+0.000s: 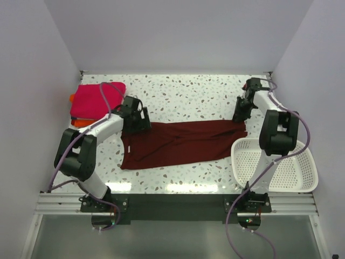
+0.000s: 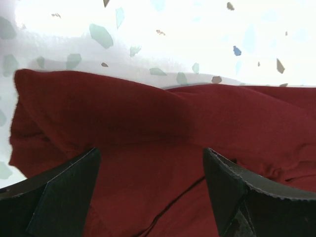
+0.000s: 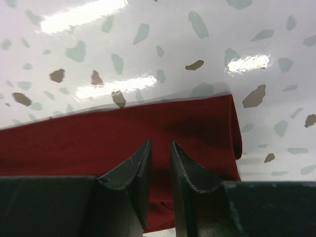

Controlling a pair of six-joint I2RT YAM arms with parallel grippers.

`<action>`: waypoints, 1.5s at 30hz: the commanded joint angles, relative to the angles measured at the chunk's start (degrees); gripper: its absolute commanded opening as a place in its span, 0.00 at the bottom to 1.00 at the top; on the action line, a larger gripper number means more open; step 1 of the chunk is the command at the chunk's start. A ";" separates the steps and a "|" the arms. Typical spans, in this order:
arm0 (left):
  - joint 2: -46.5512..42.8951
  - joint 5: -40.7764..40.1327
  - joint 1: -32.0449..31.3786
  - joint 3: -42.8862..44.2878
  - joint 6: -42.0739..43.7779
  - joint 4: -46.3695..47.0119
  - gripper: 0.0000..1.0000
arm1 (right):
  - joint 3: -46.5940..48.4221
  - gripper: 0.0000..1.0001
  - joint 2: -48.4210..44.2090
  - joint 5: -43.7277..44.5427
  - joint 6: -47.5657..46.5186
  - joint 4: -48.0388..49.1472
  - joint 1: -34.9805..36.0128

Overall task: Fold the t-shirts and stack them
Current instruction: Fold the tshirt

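Observation:
A dark maroon t-shirt (image 1: 183, 143) lies in a long folded band across the middle of the table. My left gripper (image 1: 137, 121) hangs over its left end, jaws wide open. In the left wrist view the gripper (image 2: 150, 150) has only maroon cloth (image 2: 148, 118) below it and nothing between the fingers. My right gripper (image 1: 240, 114) is at the shirt's far right corner. The right wrist view shows that gripper (image 3: 160, 143) with a narrow gap, just above the cloth (image 3: 98, 138) and pinching nothing. A magenta-pink shirt (image 1: 94, 100) lies folded on an orange one (image 1: 80, 123) at the back left.
A white slotted basket (image 1: 253, 162) sits at the front right, beside the right arm's base. White walls close in the speckled table (image 1: 188, 91) on three sides.

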 commanded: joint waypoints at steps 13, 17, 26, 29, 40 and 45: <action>15.24 1.11 0.00 9.20 -3.33 0.88 0.90 | 8.41 0.22 13.21 5.13 4.03 -6.24 0.10; 22.44 -0.03 0.17 17.46 -1.84 -1.66 0.90 | 13.42 0.23 17.51 6.80 5.71 -6.67 0.10; 36.41 -2.84 2.37 40.58 1.67 -8.08 0.91 | 31.17 0.25 26.92 8.65 9.58 -10.45 0.01; 37.92 -1.35 2.37 45.95 4.04 -7.73 0.92 | 35.48 0.29 28.59 7.78 10.02 -11.16 0.01; 28.97 8.04 -0.52 43.42 11.43 -0.44 0.94 | 29.44 0.53 19.11 -0.13 7.12 -3.61 0.18; 27.99 12.18 -4.65 37.89 14.16 0.70 0.92 | 23.03 0.53 11.20 -0.93 5.36 -3.69 0.10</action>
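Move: The dark red t-shirt lies right below both hands, some 4 cm down. Its middle is about 22 cm to the right of and 8 cm back from the left hand, which hovers just inside the shirt's far-left corner; the bright red stack stands some 20 cm left and 13 cm ahead. From the right hand, near the far-right corner, the shirt's middle is about 28 cm left and 13 cm back, the white basket 16 cm right and 23 cm back. The t-shirt is pressed from above near both far corners and slid forward over the table: both hands sink onto the cloth and push ahead, the left about 18 cm with fingers wide open, the right roughly 11 cm, its narrow gap opening to about half. Then both ease back and rise, the left also swinging rightward and turning clockwise. ##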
